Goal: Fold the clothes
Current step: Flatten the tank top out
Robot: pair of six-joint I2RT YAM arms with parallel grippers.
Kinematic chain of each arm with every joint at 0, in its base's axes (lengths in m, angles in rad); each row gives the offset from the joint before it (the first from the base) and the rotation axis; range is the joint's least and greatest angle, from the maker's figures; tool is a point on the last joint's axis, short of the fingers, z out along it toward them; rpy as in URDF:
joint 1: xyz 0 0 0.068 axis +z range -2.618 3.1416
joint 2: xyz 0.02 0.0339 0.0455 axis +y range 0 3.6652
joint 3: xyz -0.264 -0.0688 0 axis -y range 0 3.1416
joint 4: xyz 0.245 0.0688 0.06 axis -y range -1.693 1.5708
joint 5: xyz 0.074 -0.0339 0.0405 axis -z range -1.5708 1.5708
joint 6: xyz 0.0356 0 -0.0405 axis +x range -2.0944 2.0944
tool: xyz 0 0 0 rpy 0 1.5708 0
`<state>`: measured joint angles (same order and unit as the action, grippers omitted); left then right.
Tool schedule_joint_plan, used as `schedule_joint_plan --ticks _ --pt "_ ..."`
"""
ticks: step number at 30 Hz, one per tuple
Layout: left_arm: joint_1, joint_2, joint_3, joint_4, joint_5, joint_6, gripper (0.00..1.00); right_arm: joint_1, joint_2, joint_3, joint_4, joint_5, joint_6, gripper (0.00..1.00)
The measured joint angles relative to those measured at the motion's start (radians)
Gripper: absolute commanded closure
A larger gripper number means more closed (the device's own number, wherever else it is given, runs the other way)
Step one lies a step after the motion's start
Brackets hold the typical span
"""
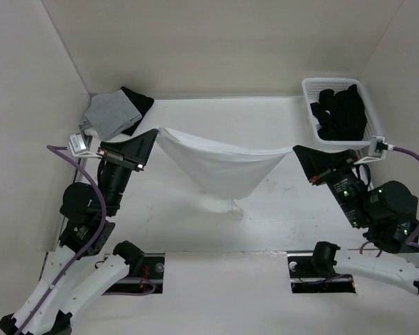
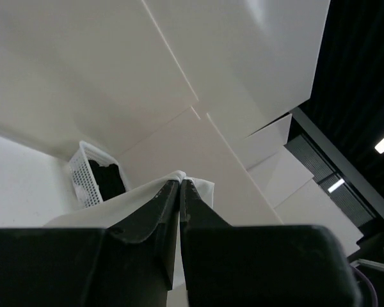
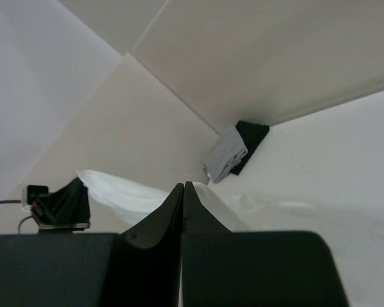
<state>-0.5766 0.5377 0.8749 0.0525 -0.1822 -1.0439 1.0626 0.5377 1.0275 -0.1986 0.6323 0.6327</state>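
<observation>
The clothes (image 1: 220, 171), one thin white garment, hang stretched above the table between both grippers, sagging to a point that touches the tabletop. My left gripper (image 1: 156, 130) is shut on the garment's left top corner. In the left wrist view that gripper (image 2: 180, 181) pinches a fold of the white cloth (image 2: 118, 204) at its tips. My right gripper (image 1: 295, 148) is shut on the right top corner. The right wrist view shows its fingers (image 3: 183, 184) pressed together, with the cloth (image 3: 115, 192) running away behind them.
A folded light grey garment (image 1: 110, 115) lies on a black one (image 1: 138, 101) in the back left corner. A white basket (image 1: 309, 94) with black clothing (image 1: 341, 112) stands at the back right. White walls enclose the table on three sides.
</observation>
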Motion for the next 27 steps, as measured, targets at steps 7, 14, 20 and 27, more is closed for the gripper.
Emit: schedule_joint_plan --ticks 7,14,20,27 --pt "0.061 0.099 -0.004 0.012 -0.075 0.048 0.97 -0.078 0.193 0.030 -0.012 0.039 -0.058 1.00" --pt "0.282 0.449 -0.019 0.085 -0.018 0.015 0.97 -0.517 0.523 0.101 0.029 -0.293 -0.018 1.00" --pt "0.415 0.826 0.230 0.115 0.128 -0.061 0.97 -0.689 0.912 0.442 0.051 -0.532 0.019 1.00" --pt "0.465 0.927 0.465 0.202 0.260 -0.116 0.97 -0.718 0.969 0.764 0.026 -0.630 0.018 1.00"
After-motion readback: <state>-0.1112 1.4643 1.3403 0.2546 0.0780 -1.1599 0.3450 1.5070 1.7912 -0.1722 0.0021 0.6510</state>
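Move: The tank top already hangs by one edge between the two raised, shut grippers, its middle about 17 cm right of the left hand, 2 cm ahead and 18 cm down; from the right hand, 17 cm left, 5 cm ahead, 17 cm down. The bare table it is carried over is centred roughly 25 cm ahead of the left hand, 17 cm right and 44 cm down. The grey pile lies about 43 cm ahead of the left hand, 30 cm left; the basket about 45 cm ahead of the right hand, 30 cm right and 38 cm down. Keep both grippers pinched on the tank top's edge and swing them forward together, fast, about 28 cm towards the far wall. Dip on the way, the left by some 15 cm and the right by about 9, with the fingers tipping down; then sweep up again by 11 to 14 cm as the forward run ends, levelling the fingers and keeping the edge stretched between the hands. ##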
